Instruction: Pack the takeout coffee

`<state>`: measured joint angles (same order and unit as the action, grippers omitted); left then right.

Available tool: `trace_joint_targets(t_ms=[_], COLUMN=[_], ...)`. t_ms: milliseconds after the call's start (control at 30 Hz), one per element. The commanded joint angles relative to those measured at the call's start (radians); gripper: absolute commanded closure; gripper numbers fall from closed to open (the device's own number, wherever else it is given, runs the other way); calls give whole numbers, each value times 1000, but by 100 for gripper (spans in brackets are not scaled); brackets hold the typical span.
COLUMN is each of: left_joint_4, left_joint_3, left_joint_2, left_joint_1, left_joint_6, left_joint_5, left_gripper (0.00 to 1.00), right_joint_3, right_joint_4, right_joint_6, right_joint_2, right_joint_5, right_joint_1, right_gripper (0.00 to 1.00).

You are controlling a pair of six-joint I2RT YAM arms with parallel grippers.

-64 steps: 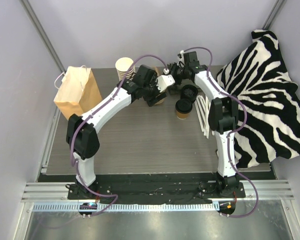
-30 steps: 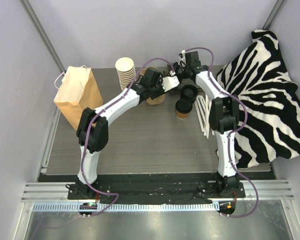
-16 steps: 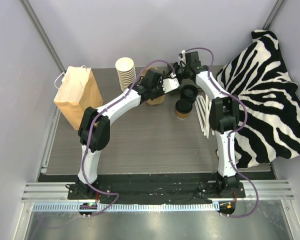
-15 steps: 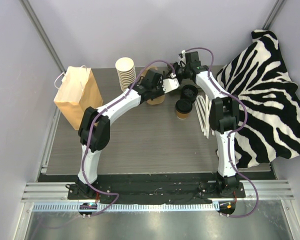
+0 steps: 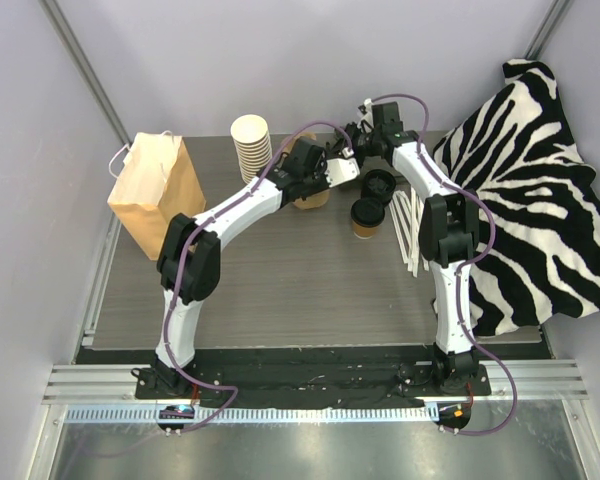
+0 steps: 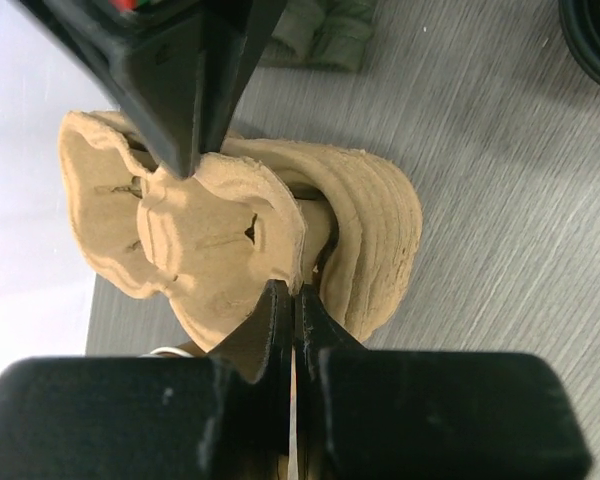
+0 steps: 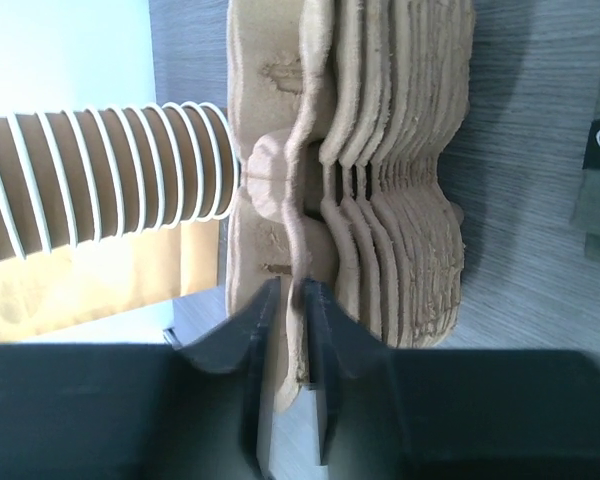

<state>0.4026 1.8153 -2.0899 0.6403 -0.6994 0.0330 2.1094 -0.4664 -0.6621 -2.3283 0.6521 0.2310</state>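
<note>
The takeout coffee (image 5: pixel 365 216), a small brown cup with a black lid, stands on the table right of centre, and neither gripper touches it. Both grippers are at a stack of brown pulp cup carriers (image 5: pixel 311 197) at the back. My left gripper (image 6: pixel 292 292) is shut on the rim of the top carrier (image 6: pixel 205 235), which leans away from the stack (image 6: pixel 375 240). My right gripper (image 7: pixel 295 290) straddles the same carrier's opposite rim (image 7: pixel 298 215) with its jaws a little apart and a gap on one side. Its fingers (image 6: pixel 180 90) show in the left wrist view.
A tall stack of lidless cups (image 5: pixel 251 142) stands left of the carriers. A brown paper bag (image 5: pixel 155 185) stands at the left. A loose black lid (image 5: pixel 380 183) and white straws (image 5: pixel 408 232) lie right of the coffee. A zebra cloth (image 5: pixel 530 180) covers the right side.
My left gripper has closed onto the top carrier's rim. My right gripper's jaws have parted slightly. My left arm has moved down and sideways; my right arm has barely moved.
</note>
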Motion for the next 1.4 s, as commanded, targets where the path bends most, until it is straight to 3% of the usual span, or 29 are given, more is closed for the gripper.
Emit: trace_joint_targets(t_ms=[0, 167, 467, 800, 933, 1100, 1367], left_joint_4=[-24, -51, -157, -196, -197, -208, -212], left_joint_3=[42, 33, 2, 6, -2, -34, -76], left_joint_2=[65, 96, 142, 146, 149, 160, 171], left_joint_1=[-7, -7, -8, -8, -8, -8, -8], left_joint_6=[-47, -90, -156, -198, -201, -199, -180], left_joint_5=[5, 25, 62, 70, 73, 74, 61], left_gripper=[100, 100, 100, 100, 100, 100, 100], right_joint_3=[58, 83, 83, 52, 12, -25, -2], right_joint_4=[37, 34, 34, 32, 28, 12, 20], right_joint_6=[28, 55, 62, 76, 79, 99, 81], right_joint_2=[60, 80, 86, 99, 106, 116, 129], right_joint_5=[35, 21, 21, 23, 20, 20, 63], right_joint_1=[-9, -15, -19, -25, -25, -27, -30], right_gripper=[70, 56, 55, 59, 70, 75, 56])
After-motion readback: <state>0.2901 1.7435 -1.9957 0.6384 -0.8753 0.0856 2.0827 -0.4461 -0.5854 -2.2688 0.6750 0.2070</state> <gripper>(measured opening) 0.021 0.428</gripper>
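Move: The left gripper is already shut on the near left rim of the top cup carrier; the middle of the nested stack lies about 5 cm ahead, 1 cm right and 5 cm below. From the right gripper that middle is level ahead-wise, about 4 cm left and 5 cm lower. The paper cup stack stands some 13 cm left and 1 cm ahead of the left gripper. From the right gripper, the black lids lie about 8 cm back and 10 cm right, the green cloth roughly 4 cm ahead and 12 cm right, both lower. Keep the left gripper shut on the top carrier's rim and raise it about 5.5 cm, tipping its fingers up some 10 degrees, then let it sink about a centimetre. Meanwhile open the right gripper wider beside the rim and lift it about 3 cm, easing a little right; narrow its fingers partway, then open them again as it settles slightly back and down. ##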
